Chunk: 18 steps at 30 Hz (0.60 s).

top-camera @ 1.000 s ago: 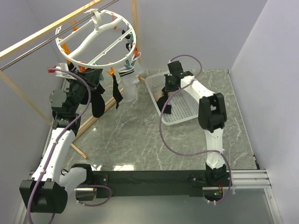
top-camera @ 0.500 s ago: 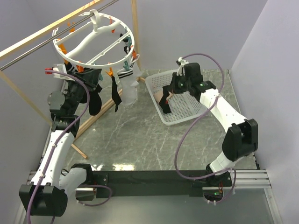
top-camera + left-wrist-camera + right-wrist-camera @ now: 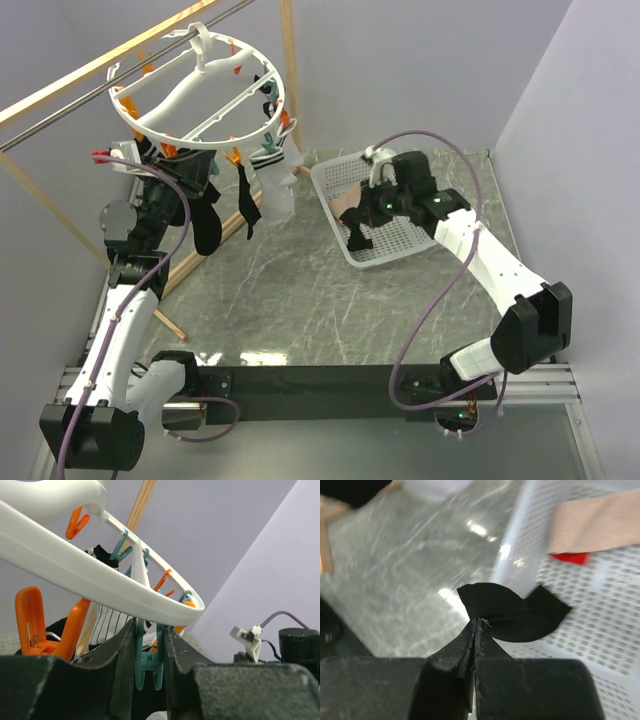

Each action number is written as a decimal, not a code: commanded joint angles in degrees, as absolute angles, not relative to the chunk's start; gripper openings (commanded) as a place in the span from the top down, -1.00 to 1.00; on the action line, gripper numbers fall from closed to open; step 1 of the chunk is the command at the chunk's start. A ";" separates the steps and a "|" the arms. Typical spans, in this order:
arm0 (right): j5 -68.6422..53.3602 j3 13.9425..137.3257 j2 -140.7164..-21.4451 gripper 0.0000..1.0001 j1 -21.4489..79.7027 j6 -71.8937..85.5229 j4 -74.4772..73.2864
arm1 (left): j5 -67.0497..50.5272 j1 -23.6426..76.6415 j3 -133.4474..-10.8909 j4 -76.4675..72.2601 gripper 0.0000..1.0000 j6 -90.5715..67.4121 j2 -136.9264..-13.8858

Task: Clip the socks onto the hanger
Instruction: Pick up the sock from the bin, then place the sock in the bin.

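Observation:
The white ring hanger [image 3: 200, 95] hangs from a rail at the back left, with black socks [image 3: 209, 226] clipped below its near rim. My left gripper [image 3: 192, 168] sits under that rim. In the left wrist view it [image 3: 149, 647] is shut on a teal clip [image 3: 148, 661] hanging from the ring [image 3: 75, 572], and an orange clip [image 3: 36, 625] hangs to the left. My right gripper [image 3: 368, 212] is shut on one black sock [image 3: 357, 236] that dangles over the near left rim of the basket. The right wrist view shows its jaws [image 3: 476, 624] pinching the sock's edge [image 3: 512, 612].
A white mesh basket [image 3: 405, 245] stands at the back right; a tan strip [image 3: 595, 520] with a red tag [image 3: 568, 558] lies in it. A wooden frame [image 3: 215, 240] and a metal rail [image 3: 60, 120] run along the left. A white item [image 3: 277, 190] hangs below the hanger.
My right arm has swung its elbow out to the right and carried the black sock slightly toward the basket's near rim. The left gripper has stayed on the clip; the hanger shifted a little left.

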<state>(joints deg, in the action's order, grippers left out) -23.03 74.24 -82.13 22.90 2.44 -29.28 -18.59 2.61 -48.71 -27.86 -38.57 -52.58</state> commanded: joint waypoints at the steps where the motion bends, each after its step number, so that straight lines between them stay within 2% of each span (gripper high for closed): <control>1: -24.00 72.95 -83.83 1.00 27.85 -2.46 -31.82 | -18.02 2.81 -48.17 -28.30 0.85 -38.14 -50.89; 6: -21.98 74.79 -88.85 1.00 32.16 -2.99 -33.40 | -18.02 2.81 -48.43 -27.60 0.86 -37.79 -50.54; 12: -16.01 74.79 -89.12 1.00 32.26 -2.99 -34.10 | -18.02 2.81 -48.52 -26.98 0.86 -37.35 -50.10; 13: -15.56 74.71 -88.95 0.91 32.34 -2.90 -34.19 | -17.93 2.81 -48.43 -27.07 0.86 -37.44 -50.10; 14: -15.38 74.62 -88.77 0.62 32.26 -2.47 -34.19 | -18.02 2.81 -48.25 -27.33 0.86 -37.53 -50.10; 15: -14.77 74.27 -88.25 0.48 32.26 -2.11 -34.02 | -18.10 2.81 -48.25 -27.42 0.86 -37.62 -50.10; 18: -13.54 74.09 -87.80 0.23 32.34 -1.76 -34.28 | -17.93 2.81 -47.99 -27.68 0.86 -37.71 -50.10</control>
<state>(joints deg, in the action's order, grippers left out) -16.43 73.80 -90.15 32.53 -1.85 -34.24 -18.50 2.61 -48.16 -26.24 -38.15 -51.44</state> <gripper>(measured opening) 0.361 0.283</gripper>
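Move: The black sock is already pinched in my right fingertips. I am taking it to the bin's near-left rim corner, about 5 cm back, 3 cm to the left and 12 cm below that hand. The bin's middle lies some 13 cm ahead and 2 cm right of the hand; the beige sock lies about 16 cm ahead and 4 cm left, both some 16 cm lower. From my left hand, the rim corner is roughly 30 cm right, 3 cm back and 33 cm down. I lower my right hand about 7 cm towards the bin's near-left rim corner with the black sock, swinging left and back by some 5 and 4 cm on the way, then easing a little right again. The wrist turns some 15 degrees. Once the hand has come down, I spread my shut fingers about a third of the way to let the sock go over the rim. ##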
